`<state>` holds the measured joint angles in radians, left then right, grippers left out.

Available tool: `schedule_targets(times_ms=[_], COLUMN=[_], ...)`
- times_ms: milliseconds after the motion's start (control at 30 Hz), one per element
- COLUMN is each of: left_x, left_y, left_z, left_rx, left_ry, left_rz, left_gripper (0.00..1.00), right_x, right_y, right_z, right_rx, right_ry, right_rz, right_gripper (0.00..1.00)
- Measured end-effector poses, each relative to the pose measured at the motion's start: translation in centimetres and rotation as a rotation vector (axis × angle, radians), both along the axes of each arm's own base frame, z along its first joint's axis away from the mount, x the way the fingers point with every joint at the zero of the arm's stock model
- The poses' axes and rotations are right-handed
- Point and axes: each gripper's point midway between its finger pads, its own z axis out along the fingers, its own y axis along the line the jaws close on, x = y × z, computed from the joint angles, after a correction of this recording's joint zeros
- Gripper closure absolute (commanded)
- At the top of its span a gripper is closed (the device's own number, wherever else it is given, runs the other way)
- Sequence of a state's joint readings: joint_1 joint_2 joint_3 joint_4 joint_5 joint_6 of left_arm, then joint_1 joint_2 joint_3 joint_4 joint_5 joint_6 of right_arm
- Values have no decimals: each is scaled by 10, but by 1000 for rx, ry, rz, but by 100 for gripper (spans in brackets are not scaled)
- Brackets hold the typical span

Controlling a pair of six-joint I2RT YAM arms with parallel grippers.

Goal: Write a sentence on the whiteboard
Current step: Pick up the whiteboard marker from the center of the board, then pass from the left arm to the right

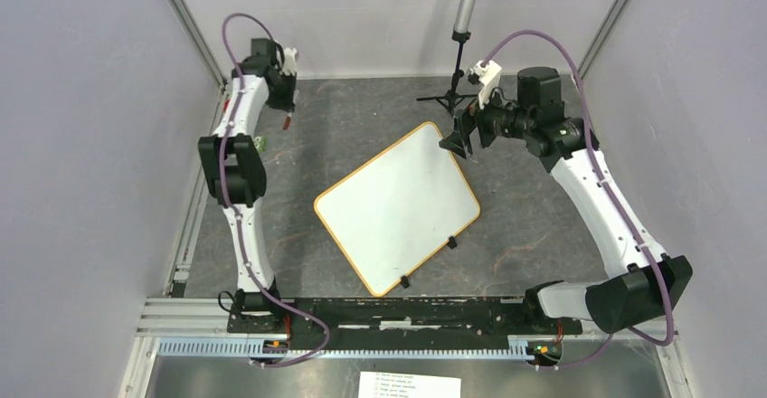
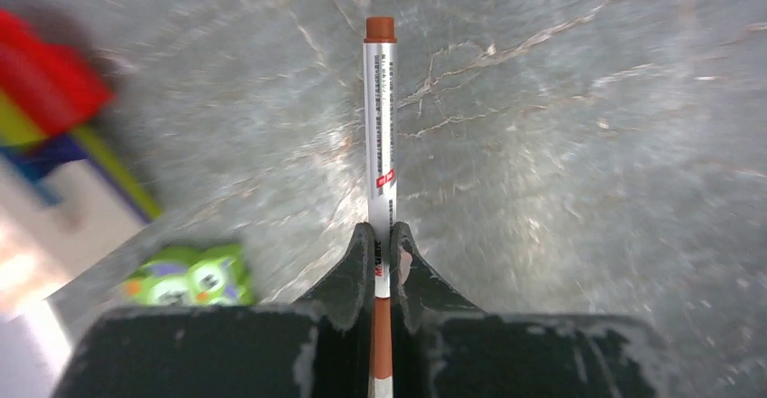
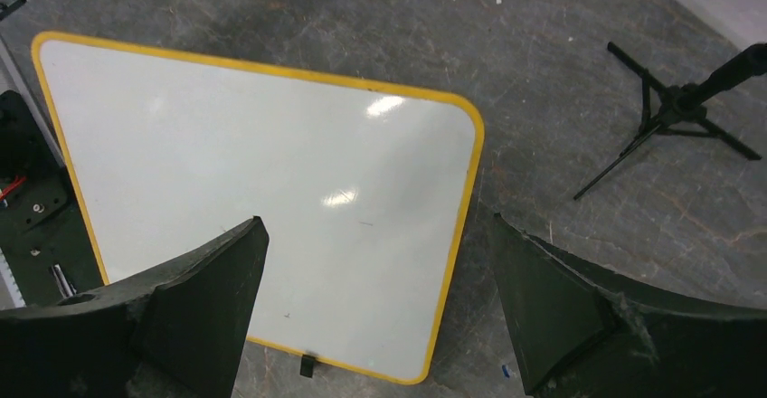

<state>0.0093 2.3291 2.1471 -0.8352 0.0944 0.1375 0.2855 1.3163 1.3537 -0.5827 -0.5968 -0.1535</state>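
The whiteboard point(image 1: 396, 206) lies flat and turned at an angle in the middle of the table, white with a yellow rim. Its face point(image 3: 262, 199) is blank apart from faint specks, and no sentence shows on it. At the far left, my left gripper point(image 2: 383, 231) is shut on a white marker with a brownish-red cap point(image 2: 381, 118), which points away over the bare grey table. In the top view that gripper point(image 1: 288, 113) is well away from the board. My right gripper point(image 3: 378, 226) hangs open above the board's far right corner point(image 1: 457, 140), holding nothing.
A black tripod stand point(image 1: 452, 99) rises just behind the right gripper point(image 3: 674, 108). A small green toy point(image 2: 190, 276) and a red and yellow object point(image 2: 45, 90) lie left of the left gripper. Two black clips point(image 1: 451, 242) sit on the board's near edge. A printed sheet point(image 1: 409, 384) lies beyond the front rail.
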Motion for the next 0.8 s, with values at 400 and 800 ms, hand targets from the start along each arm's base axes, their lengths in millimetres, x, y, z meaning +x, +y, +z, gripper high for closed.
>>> schedule_targets(times_ms=[400, 800], left_x=[-139, -282], left_y=[-78, -194], left_z=[302, 243], left_rx=[-123, -226], left_ry=[-555, -298], left_rz=[-504, -1058], left_gripper=[98, 98], right_x=[-14, -63], right_y=[25, 55], right_z=[52, 44], right_rx=[159, 340], right_ry=[-23, 143], right_rz=[121, 296], right_gripper=[2, 6])
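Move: The marker is already in my left fingers, a little above the table. From that hand the whiteboard's middle lies about 27 cm back, 38 cm to the right and some 7 cm below; the green toy sits about 6 cm back and 13 cm to the left, also 7 cm lower. From my right hand the board's middle is roughly 16 cm left, 4 cm back and 26 cm down, and the marker about 55 cm left, 22 cm ahead and 20 cm lower. I keep the marker pinched and swing my left hand up some 30 cm, then about 28 cm back and 19 cm right towards the whiteboard, sinking a little at the end and turning about 60 degrees clockwise. My right hand, still wide open, rises, then dips as it eases back and left over the board, rolling and turning counter-clockwise to face the marker. ##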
